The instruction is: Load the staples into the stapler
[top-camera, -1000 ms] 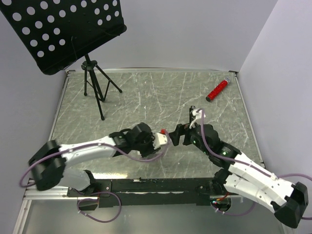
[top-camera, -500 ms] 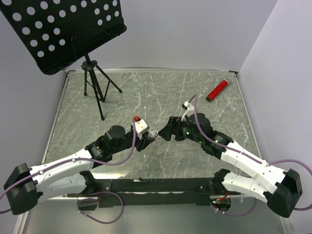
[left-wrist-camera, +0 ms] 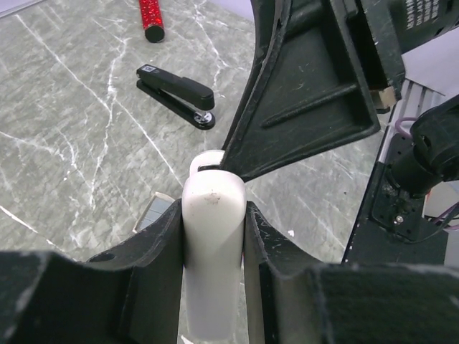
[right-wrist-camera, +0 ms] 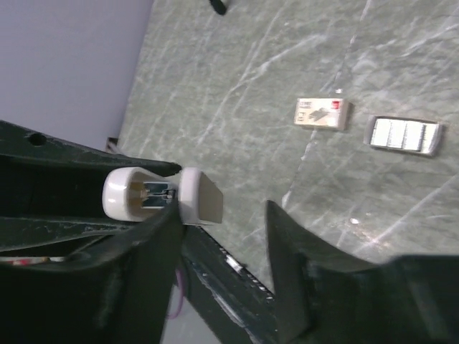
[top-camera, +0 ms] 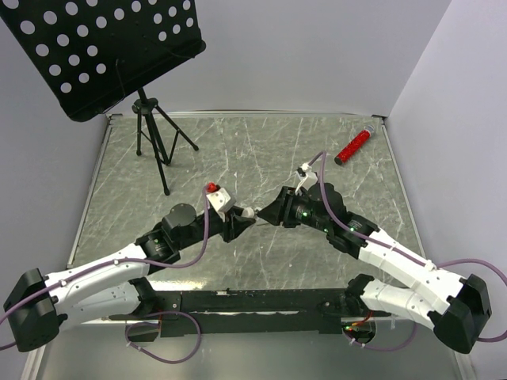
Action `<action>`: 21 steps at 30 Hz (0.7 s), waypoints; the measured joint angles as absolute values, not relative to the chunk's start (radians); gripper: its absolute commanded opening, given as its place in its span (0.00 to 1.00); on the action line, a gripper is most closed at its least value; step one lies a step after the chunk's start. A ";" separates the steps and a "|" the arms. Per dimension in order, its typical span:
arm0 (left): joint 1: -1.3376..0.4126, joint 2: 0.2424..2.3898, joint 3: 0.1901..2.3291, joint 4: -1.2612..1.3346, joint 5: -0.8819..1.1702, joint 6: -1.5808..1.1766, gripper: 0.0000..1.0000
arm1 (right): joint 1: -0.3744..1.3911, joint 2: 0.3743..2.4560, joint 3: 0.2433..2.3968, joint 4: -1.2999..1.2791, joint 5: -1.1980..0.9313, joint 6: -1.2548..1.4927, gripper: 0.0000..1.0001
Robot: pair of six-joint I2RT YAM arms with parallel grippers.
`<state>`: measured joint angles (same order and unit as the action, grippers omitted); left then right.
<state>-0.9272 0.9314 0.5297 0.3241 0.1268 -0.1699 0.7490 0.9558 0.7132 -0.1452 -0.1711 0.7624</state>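
Note:
My left gripper (left-wrist-camera: 213,209) is shut on a white rounded bar (left-wrist-camera: 213,236) and holds it up above the table. A finger (left-wrist-camera: 301,100) of my right gripper meets the bar's far tip. In the right wrist view the right gripper (right-wrist-camera: 219,240) is open; the bar's end (right-wrist-camera: 154,195), with metal inside, sits at the tip of one finger. The black stapler (left-wrist-camera: 176,94) lies closed on the table beyond. The staples box (right-wrist-camera: 323,113) and its grey tray (right-wrist-camera: 404,135) lie side by side on the table. From above, both grippers meet at mid-table (top-camera: 253,214).
A red cylinder (top-camera: 353,144) lies at the far right corner. A black perforated music stand (top-camera: 103,47) on a tripod (top-camera: 154,142) stands at the far left. White walls close the table at the back and right.
The left gripper shifted slightly farther and the right one slightly left, with the white bar between them. The left arm rose and stretched out. The right gripper's jaws narrowed from wide open.

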 measured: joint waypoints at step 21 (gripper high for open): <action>-0.944 0.947 0.554 0.376 0.131 -0.152 0.01 | 0.689 0.953 0.698 -0.112 -0.205 0.870 0.00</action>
<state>-0.9440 0.9466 0.5537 0.3759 0.1314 -0.1516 0.6891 0.9535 0.6983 -0.1116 -0.2050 0.8696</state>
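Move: The small pale end piece of the white stapler lies about 1 cm ahead of the right hand, 1 cm to its left and 1 cm below. From the left hand, already gripping the stapler's body, it is roughly 2 cm ahead and 4 cm right. The staple pack lies some 5 cm ahead and 2 cm right of the right hand, the staple box 5 cm ahead and 6 cm left, both about 18 cm below. The pale end piece of the white stapler is pinched by the right fingers, which close from half open to nearly shut as that hand edges about 1 cm forward. The left hand keeps its grip on the body, drifts some 1.5 cm right towards the right hand, then eases partly back left and rises, ending about 2 cm higher. ##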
